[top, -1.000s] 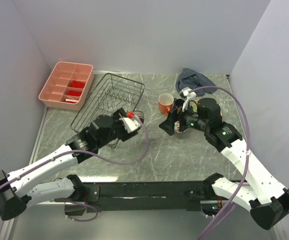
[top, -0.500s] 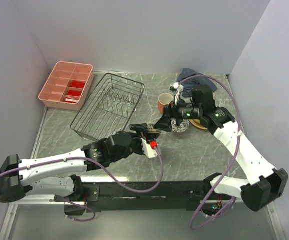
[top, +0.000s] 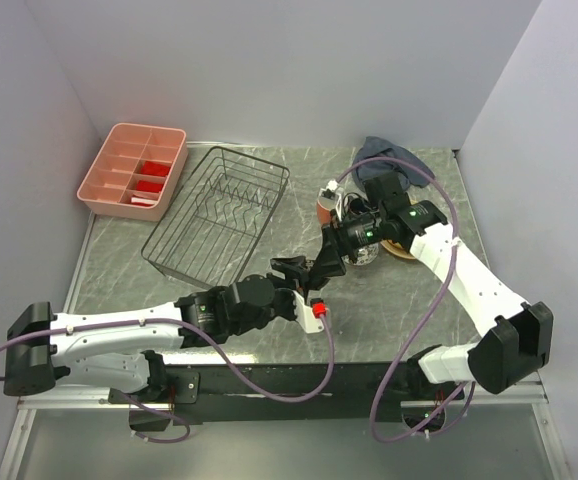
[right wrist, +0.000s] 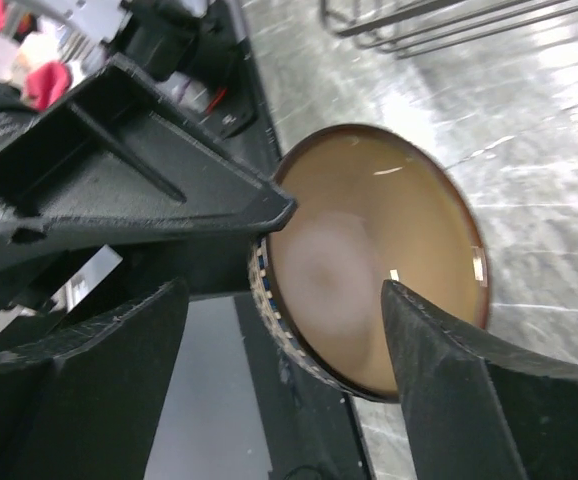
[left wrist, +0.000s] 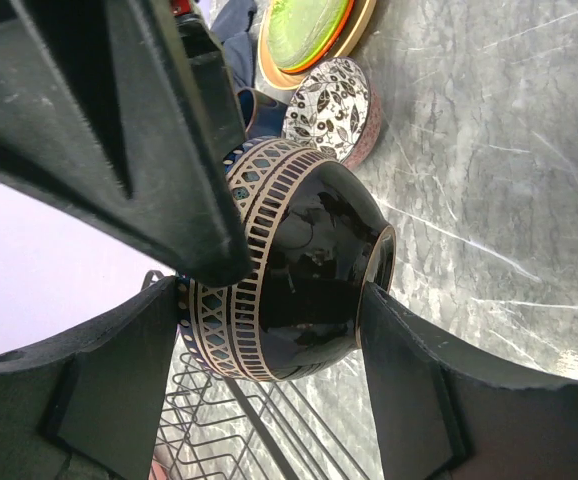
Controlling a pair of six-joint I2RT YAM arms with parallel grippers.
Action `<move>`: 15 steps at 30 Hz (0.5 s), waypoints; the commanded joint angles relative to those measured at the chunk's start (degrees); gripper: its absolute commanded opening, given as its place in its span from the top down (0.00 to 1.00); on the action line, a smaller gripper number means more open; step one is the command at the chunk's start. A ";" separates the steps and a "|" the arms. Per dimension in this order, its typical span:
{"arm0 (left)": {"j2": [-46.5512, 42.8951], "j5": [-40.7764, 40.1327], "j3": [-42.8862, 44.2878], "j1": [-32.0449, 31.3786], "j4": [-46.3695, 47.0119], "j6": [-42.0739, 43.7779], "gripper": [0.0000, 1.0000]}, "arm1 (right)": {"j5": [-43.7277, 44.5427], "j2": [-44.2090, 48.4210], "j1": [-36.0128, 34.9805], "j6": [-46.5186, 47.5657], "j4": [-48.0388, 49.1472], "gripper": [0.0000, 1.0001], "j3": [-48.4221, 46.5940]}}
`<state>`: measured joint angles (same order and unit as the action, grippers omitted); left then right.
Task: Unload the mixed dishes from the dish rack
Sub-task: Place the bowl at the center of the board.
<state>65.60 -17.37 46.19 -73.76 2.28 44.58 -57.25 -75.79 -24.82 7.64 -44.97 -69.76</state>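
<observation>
The dark brown bowl (left wrist: pixel 309 270), with a tan patterned band and a tan inside (right wrist: pixel 379 250), hangs above the table's front middle. My left gripper (left wrist: pixel 269 295) is shut on it, one finger at the rim and the other on the foot. My right gripper (right wrist: pixel 287 290) is open and straddles the same bowl, meeting the left gripper (top: pixel 297 272) from the right (top: pixel 327 262). The black wire dish rack (top: pixel 224 210) stands behind, with no dishes showing in it. The lime green plate (left wrist: pixel 309 25) lies on the tan plate (top: pixel 404 250), beside the pinkish bowl (left wrist: pixel 334 95) and the dark blue cup (left wrist: pixel 259 105).
A pink compartment tray (top: pixel 134 170) with red pieces sits at the back left. A grey-blue cloth (top: pixel 394 155) lies at the back right. The orange mug (top: pixel 322 207) peeks out behind my right arm. Side walls close in on both sides.
My left arm has carried the bowl from beside the rack to the front middle. My right arm has swung left from the set-down dishes, and its jaws now straddle the bowl, slightly narrower.
</observation>
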 commanded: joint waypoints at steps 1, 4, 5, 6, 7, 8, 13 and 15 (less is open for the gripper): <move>-0.21 -1.79 1.18 -0.86 6.77 1.65 0.68 | -5.15 -0.67 0.12 3.87 -4.16 0.18 -2.75; -0.13 -2.15 1.35 -1.30 7.38 1.92 0.68 | -5.41 -1.55 -0.49 4.66 -5.30 0.24 -2.84; 0.05 -2.32 1.53 -1.30 7.30 2.00 0.67 | -5.67 -1.82 -0.58 4.84 -5.48 0.26 -2.75; 0.14 -2.41 1.62 -1.30 7.12 1.92 0.67 | -5.94 -1.82 -0.93 4.93 -5.57 0.32 -2.75; 0.23 -2.41 1.70 -1.39 7.12 1.83 0.67 | -6.11 -1.91 -1.02 5.02 -5.57 0.35 -2.67; 0.23 -2.50 1.62 -1.39 7.29 1.92 0.67 | -6.11 -2.08 -1.11 5.10 -5.65 0.37 -2.67; 0.23 -2.93 1.27 -1.48 8.09 1.48 0.67 | -6.82 -3.05 -1.90 6.51 -7.23 0.58 -2.75; 0.31 -3.20 1.00 -1.48 8.26 1.39 0.67 | -6.82 -3.40 -2.16 6.77 -7.58 0.71 -2.67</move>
<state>66.54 -17.96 46.19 -75.26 2.76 45.32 -61.30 -78.56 -25.80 13.02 -49.78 -69.89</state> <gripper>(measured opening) 0.715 0.399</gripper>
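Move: The black bowl is already in the left hand's fingers, mouth up, its middle roughly 3 cm ahead of that hand and 4 cm to its right. From the right hand, whose open fingers straddle the robot-side rim, the bowl's middle is about 4 cm ahead, 3 cm left and 2 cm lower. From the right hand, the floral bowl stands some 11 cm ahead and 12 cm right, the orange mug about 22 cm straight ahead, and the rack's middle 20 cm ahead and 24 cm left, all well below. The right hand eases about 1.5 cm back and 1 cm down along the robot-side rim of the black bowl, turning some 5 degrees counter-clockwise, while its fingers close from nearly wide open to less than half, one over the inside of the bowl and one outside the wall; whether they already pinch it can't be seen. The left hand keeps its unchanged grip across the rim and foot, holding the bowl up for the other hand with only a drift of under 1 cm back and to the right. ##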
